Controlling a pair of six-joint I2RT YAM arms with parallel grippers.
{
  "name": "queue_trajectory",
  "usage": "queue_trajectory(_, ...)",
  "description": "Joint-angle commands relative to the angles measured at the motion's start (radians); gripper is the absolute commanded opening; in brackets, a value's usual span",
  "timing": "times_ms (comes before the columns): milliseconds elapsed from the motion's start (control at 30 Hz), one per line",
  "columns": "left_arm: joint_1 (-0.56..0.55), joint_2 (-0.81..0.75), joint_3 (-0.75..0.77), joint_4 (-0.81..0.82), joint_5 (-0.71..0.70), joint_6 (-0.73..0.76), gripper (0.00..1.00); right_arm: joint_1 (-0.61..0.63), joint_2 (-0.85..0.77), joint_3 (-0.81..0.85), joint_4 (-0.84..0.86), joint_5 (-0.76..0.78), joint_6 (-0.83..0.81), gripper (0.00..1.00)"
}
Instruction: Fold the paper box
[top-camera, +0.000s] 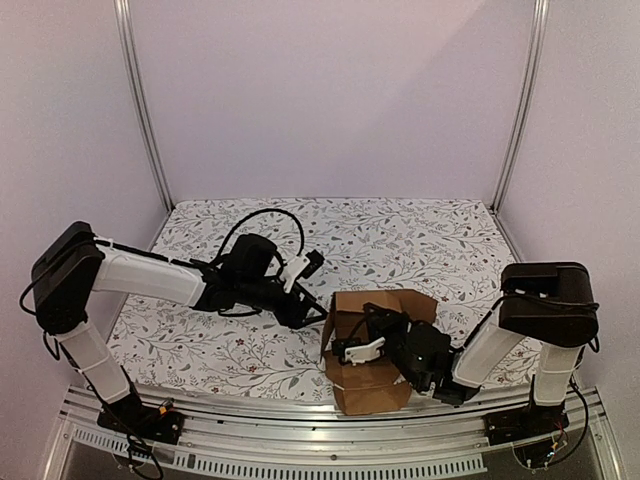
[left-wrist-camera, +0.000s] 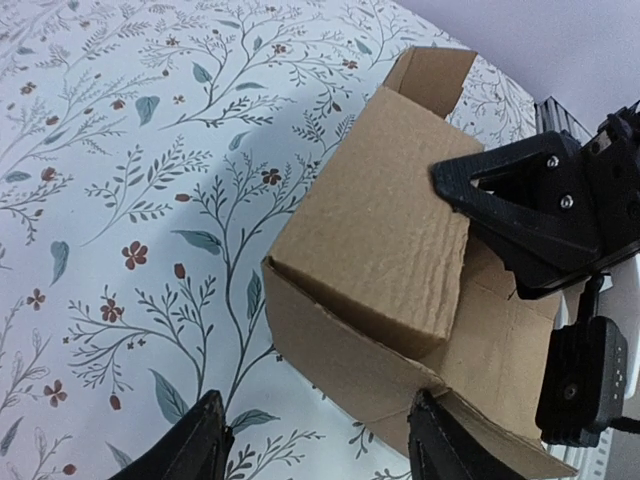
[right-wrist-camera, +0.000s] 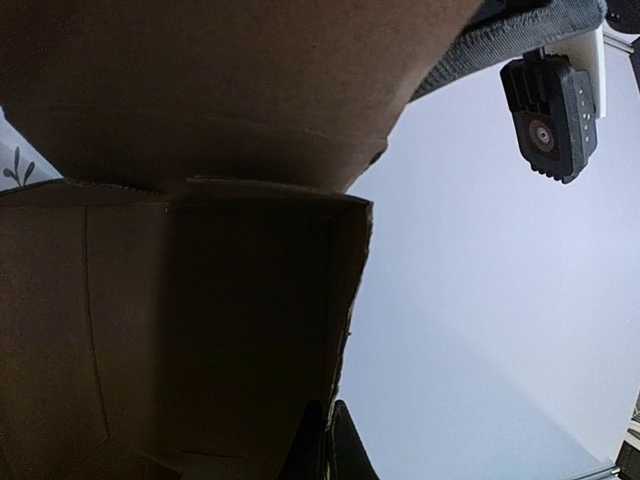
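The paper box (top-camera: 372, 390) is brown cardboard, partly folded, and sits on the floral cloth near the front edge between the arms. In the left wrist view the paper box (left-wrist-camera: 390, 220) has one panel folded over its top and a flap sticking up at the far corner. My left gripper (left-wrist-camera: 320, 452) is open, low beside the box's near wall, and its right finger (left-wrist-camera: 450, 445) is at the box's lower corner. My right gripper (right-wrist-camera: 335, 445) is shut on the edge of a box wall (right-wrist-camera: 200, 330); from above the right gripper (top-camera: 362, 322) reaches into the box top.
The floral tablecloth (top-camera: 200, 340) covers the table. Metal frame posts (top-camera: 145, 110) stand at the back corners, and an aluminium rail (top-camera: 300, 430) runs along the front. The left arm's cable (top-camera: 260, 215) loops above the cloth.
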Motion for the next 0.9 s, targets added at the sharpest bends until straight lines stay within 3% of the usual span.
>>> queue_trajectory(0, -0.001, 0.037, 0.030, 0.020, 0.051, -0.039, 0.62, -0.011, 0.012, 0.023, 0.016, 0.004, -0.002, 0.00)
queue_trajectory(333, 0.002, 0.044, 0.048, 0.021, -0.019, -0.041, 0.61, -0.022, -0.023, 0.033, -0.046, -0.006, 0.015, 0.00)
queue_trajectory(667, 0.062, -0.028, 0.110, -0.143, -0.035, 0.038, 0.61, -0.030, -0.098, 0.052, -0.192, -0.020, 0.058, 0.00)
queue_trajectory(867, 0.082, -0.082, 0.062, -0.194, -0.178, -0.029, 0.61, -0.030, -0.097, 0.049, -0.211, -0.020, 0.056, 0.00)
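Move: The box's left side flap stands right beside the left hand's open fingers, its middle about 4 cm back, 2 cm to the right and 2 cm lower. The box body is some 10 cm to that hand's right and 3 cm ahead, 2 cm lower. The near panels lie about 17 cm back, 10 cm right and 7 cm down. From the right hand, shut on the box wall, that flap is roughly 9 cm left, 4 cm back and 3 cm lower. With its right-hand finger at the folded-in left flap, the left hand first nudges barely rightward and down. It then backs off the inward push, sweeping about 4 cm forward with some 2–3 cm up and to the left, turning a few degrees counter-clockwise, fingers still wide open. The right hand keeps its pinch on the box wall, easing about a centimetre forward and up. ##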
